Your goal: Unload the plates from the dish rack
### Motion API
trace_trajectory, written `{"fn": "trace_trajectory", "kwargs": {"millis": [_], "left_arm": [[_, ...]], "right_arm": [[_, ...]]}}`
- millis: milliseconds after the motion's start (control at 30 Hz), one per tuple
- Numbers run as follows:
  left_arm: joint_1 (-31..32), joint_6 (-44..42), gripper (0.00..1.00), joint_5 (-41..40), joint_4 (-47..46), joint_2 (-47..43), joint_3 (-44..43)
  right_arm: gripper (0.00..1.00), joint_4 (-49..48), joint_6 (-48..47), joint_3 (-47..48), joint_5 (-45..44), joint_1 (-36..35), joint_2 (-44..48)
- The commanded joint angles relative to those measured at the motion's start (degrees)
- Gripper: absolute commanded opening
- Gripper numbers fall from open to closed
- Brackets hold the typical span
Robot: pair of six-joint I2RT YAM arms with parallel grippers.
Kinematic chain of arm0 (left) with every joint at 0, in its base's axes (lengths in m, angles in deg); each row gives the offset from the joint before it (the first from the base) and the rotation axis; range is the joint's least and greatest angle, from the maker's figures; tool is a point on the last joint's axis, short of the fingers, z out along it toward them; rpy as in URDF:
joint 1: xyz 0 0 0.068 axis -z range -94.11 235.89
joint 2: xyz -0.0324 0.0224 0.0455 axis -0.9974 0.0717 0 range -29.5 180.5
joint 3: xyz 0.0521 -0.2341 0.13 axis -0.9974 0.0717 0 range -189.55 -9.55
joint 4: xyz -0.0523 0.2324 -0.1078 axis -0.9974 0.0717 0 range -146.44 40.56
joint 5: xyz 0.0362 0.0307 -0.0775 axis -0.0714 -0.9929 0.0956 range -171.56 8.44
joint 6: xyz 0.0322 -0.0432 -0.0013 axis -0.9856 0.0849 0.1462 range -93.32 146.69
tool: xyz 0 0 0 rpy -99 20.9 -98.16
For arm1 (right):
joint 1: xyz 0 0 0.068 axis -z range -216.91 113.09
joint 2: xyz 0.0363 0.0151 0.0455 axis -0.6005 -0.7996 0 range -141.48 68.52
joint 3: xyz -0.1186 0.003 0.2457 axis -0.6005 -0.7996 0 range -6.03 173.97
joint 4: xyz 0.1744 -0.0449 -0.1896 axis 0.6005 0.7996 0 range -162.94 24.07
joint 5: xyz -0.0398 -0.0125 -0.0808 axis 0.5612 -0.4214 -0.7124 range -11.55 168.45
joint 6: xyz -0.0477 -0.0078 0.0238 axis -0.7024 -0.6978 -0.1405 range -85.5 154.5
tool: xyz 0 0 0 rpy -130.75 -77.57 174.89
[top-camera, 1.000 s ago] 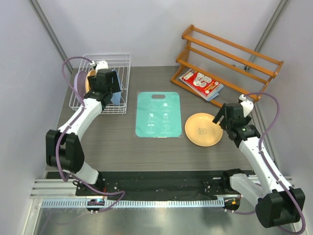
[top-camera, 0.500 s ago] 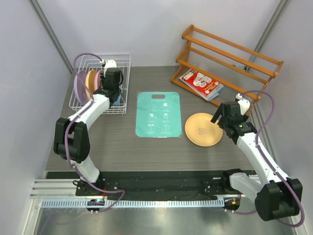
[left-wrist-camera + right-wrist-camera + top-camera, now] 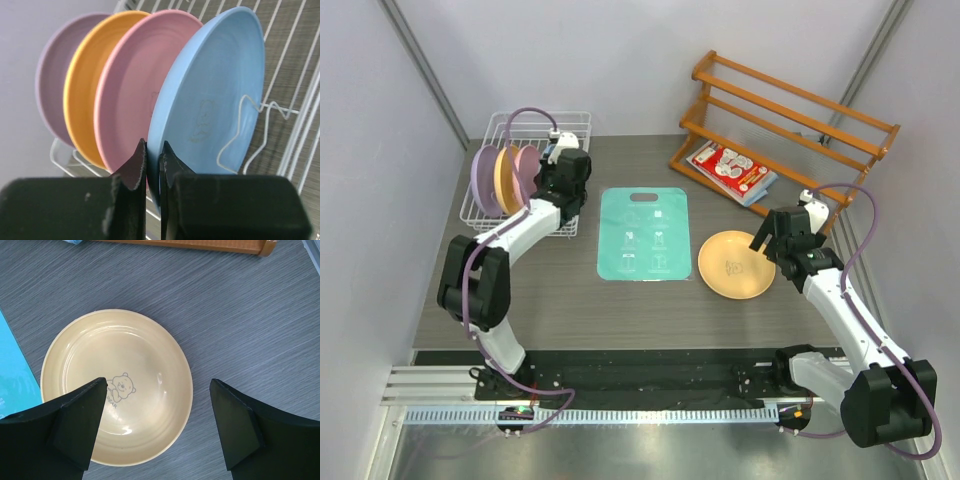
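The white wire dish rack [image 3: 575,128] stands at the back left with plates on edge in it. In the left wrist view they run lilac plate [image 3: 52,90], orange plate [image 3: 87,95], pink plate [image 3: 135,90], blue plate [image 3: 215,100]. My left gripper [image 3: 153,150] is shut on the near rim of the blue plate, one finger on each face. From above, the left gripper [image 3: 563,165] sits at the rack's right side. A yellow plate [image 3: 120,390] with a bear print lies flat on the table. My right gripper [image 3: 157,405] hangs open over its right part, holding nothing.
A teal mat [image 3: 643,233] lies mid-table between the rack and the yellow plate [image 3: 735,265]. An orange-brown wooden slatted rack [image 3: 785,120] stands at the back right with a red-and-white packet [image 3: 730,168] on its lowest shelf. Rack wires [image 3: 295,130] pass close to the blue plate's right.
The left gripper swung right across the dish rack to the blue plate and closed on its rim. The right arm barely shifted and stays open over the yellow plate.
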Motion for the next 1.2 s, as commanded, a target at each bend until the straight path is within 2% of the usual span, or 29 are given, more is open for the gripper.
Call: {"fn": "trace_trajectory", "kwargs": {"millis": [0,167,400,500,600,633,667,800,833,900,933,967,1067,1100,1167], "left_arm": [[4.75,-6.86,0.00,-10.59,-16.12,-0.65,0.40],[6.25,-11.87,0.00,-18.14,-20.95,0.14,0.05],[6.25,-17.42,0.00,-23.07,-24.74,-0.73,-0.30],[6.34,-16.81,0.00,-23.87,-22.81,-3.10,-0.48],[6.78,-12.00,0.00,-23.35,-15.80,-6.79,-1.27],[7.21,-10.14,0.00,-22.65,-9.51,-8.63,-2.84],[7.39,-8.30,0.00,-22.12,-7.18,-9.52,-3.20],[9.94,-5.48,0.00,-20.98,-2.69,-14.79,-2.85],[11.25,-2.77,0.00,-19.58,1.93,-15.58,-3.46],[12.14,3.55,0.00,-11.43,8.53,-17.61,-4.87],[12.40,10.98,0.00,-7.04,16.05,-18.31,-5.75],[12.40,13.41,0.00,4.05,18.74,-18.93,-6.36],[12.84,21.56,0.00,17.82,20.44,-21.82,-3.66],[12.84,23.69,0.00,24.84,20.09,-22.61,-2.78],[12.93,27.82,0.00,31.38,18.33,-22.71,-0.58]], "right_arm": [[0.89,-2.07,-0.66,0.35,0.55,0.14,0.66],[0.90,-1.99,-0.93,0.35,1.52,0.23,1.54],[0.89,-1.99,-0.75,0.00,2.66,0.14,2.25],[0.89,-1.72,-1.28,0.52,3.10,0.23,2.60],[0.89,-1.72,-1.72,1.05,4.94,0.06,3.39],[0.89,-1.81,-1.89,1.14,5.56,0.05,3.91],[0.89,-1.81,-1.98,1.14,6.78,0.05,4.09],[0.89,-2.34,-2.60,1.40,11.00,0.05,5.06],[0.89,-2.51,-2.77,1.32,12.41,0.05,5.41],[0.89,-3.73,-3.48,1.31,17.13,-0.21,5.67],[0.89,-4.35,-3.65,1.31,18.65,-0.64,5.85],[0.89,-4.97,-4.00,1.31,20.05,-1.00,6.20],[0.89,-7.87,-3.65,1.75,23.75,-3.18,7.08],[0.89,-9.70,-3.48,1.75,24.45,-3.72,7.17],[0.90,-11.73,-3.39,1.75,27.00,-5.21,7.34]]}}
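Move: The left hand already pinches the blue plate's rim in the rack. The green mat it heads for is about 23 cm to its right, 12 cm back and 18 cm below; the pink plate stands some 7 cm left, 4 cm ahead, 8 cm lower. From the right hand, the blue plate is roughly 53 cm left and 22 cm ahead, the mat 29 cm left and 6 cm ahead, and the plate on the table 6 cm left, 1 cm back, 12 cm below. Keeping its pinch on the blue plate's rim, the left hand draws it up out of the rack about 12 cm and back some 7 cm, then swings right about 8 cm towards the green mat, after first rolling its left side up and then turning back clockwise past its starting attitude. The open, empty right hand starts late, drifting left and slightly up towards the mat while turning counter-clockwise. ##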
